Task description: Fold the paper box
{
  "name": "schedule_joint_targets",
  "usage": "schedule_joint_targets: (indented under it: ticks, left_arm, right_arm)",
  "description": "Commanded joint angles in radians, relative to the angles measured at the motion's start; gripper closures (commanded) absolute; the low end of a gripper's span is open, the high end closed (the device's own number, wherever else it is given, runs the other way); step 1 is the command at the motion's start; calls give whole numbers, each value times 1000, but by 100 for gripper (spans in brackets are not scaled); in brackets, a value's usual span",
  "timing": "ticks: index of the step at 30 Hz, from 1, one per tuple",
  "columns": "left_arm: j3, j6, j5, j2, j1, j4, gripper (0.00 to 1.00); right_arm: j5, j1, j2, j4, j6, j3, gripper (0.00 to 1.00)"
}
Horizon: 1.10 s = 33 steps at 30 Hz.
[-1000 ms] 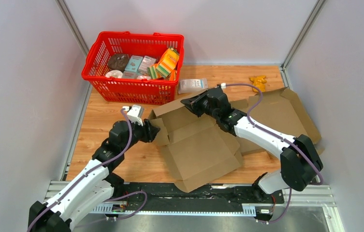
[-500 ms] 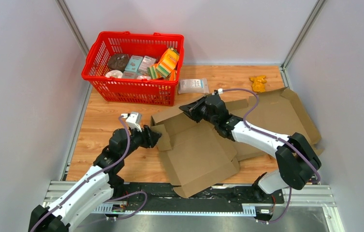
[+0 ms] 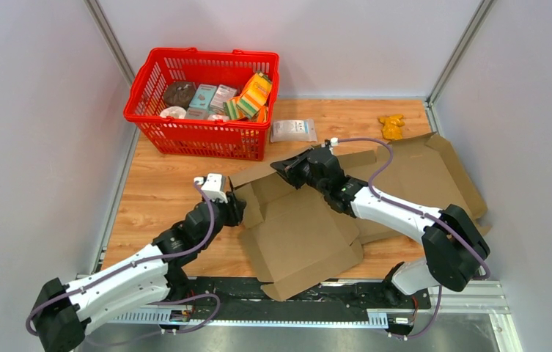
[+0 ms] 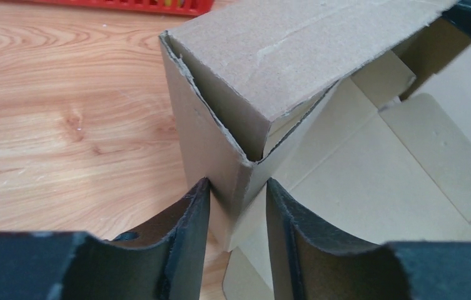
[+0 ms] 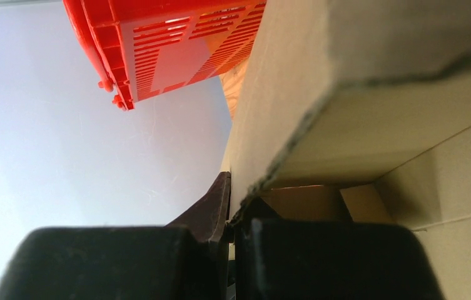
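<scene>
The brown paper box (image 3: 302, 220) lies partly folded mid-table, its left and back walls raised. My left gripper (image 3: 237, 209) is at the box's left corner. In the left wrist view the box (image 4: 295, 56) has its folded corner between the fingers, and the left gripper (image 4: 238, 187) is still part open around it. My right gripper (image 3: 281, 165) is at the back wall's top edge. In the right wrist view the right gripper (image 5: 231, 206) is shut on that thin wall of the box (image 5: 370, 112).
A red basket (image 3: 199, 132) with several packets stands at the back left, close behind the box. A white packet (image 3: 292, 130) and a yellow object (image 3: 391, 125) lie at the back. Flat cardboard (image 3: 427, 172) spreads under the right arm.
My left gripper has sunk slightly, and its fingers now sit round the box's left corner. The right gripper has sunk slightly with the back wall.
</scene>
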Motion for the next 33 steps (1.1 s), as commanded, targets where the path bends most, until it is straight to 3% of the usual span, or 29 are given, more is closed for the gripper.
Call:
schedule_joint_targets:
  ticks: [1,5,7,11,19,21,23,25,26,27,29,30,33]
  left_arm:
    - [88,-27,-232,79,-60,-10,58]
    - [108,-57,-307,123,-92,-61,58]
    - [117,-71,-332,140,-97,-76,50]
    - [155,-88,-411,184,-112,-148,49]
    - [299,-215,-605,348,-156,-348,82]
    - [335,-248,-640,405,-163,-409,83]
    - [373,-275,-657,442,-167,-449,75]
    - [407,-324,-681,485,-167,-493,59]
    - [415,-327,-684,497,-167,-509,59]
    - [418,-326,-686,519,-167,-509,61]
    - [447,-334,-691,546,-167,-544,82]
    - [462,-341,-701,571,-167,-563,99]
    - [497,-386,-717,602,-167,-621,100]
  right_arm:
    - [12,17,-16,-56,17,6,97]
    - [15,18,-17,-48,34,-6,97]
    - [14,18,-22,-50,36,-6,97]
    - [9,18,-32,-50,39,-7,97]
    - [3,18,-55,-50,63,-18,97]
    - [-12,18,-54,-47,80,-17,97]
    - [-26,18,-54,-42,103,-23,97]
    - [-34,18,-58,-34,112,-32,97]
    - [-35,17,-60,-33,115,-35,97]
    - [-35,18,-65,-31,126,-39,97]
    - [-35,18,-72,-30,135,-52,97]
    - [-35,18,-77,-27,145,-55,97]
    - [-24,18,-92,-39,149,-63,97]
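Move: The box's left corner stands between the left hand's open fingertips, about 2 cm ahead and at their height. The edge pinched by the right hand is some 9 cm ahead of the left hand and 10 cm to its right; the red basket's middle is 26 cm ahead and 10 cm to its left. From the right hand, which already grips the box, that corner lies about 8 cm back, 11 cm to the left and a little below. Left hand eases 4 cm forward-left, turning about 30 degrees counter-clockwise, and pinches the box corner; right keeps hold. ##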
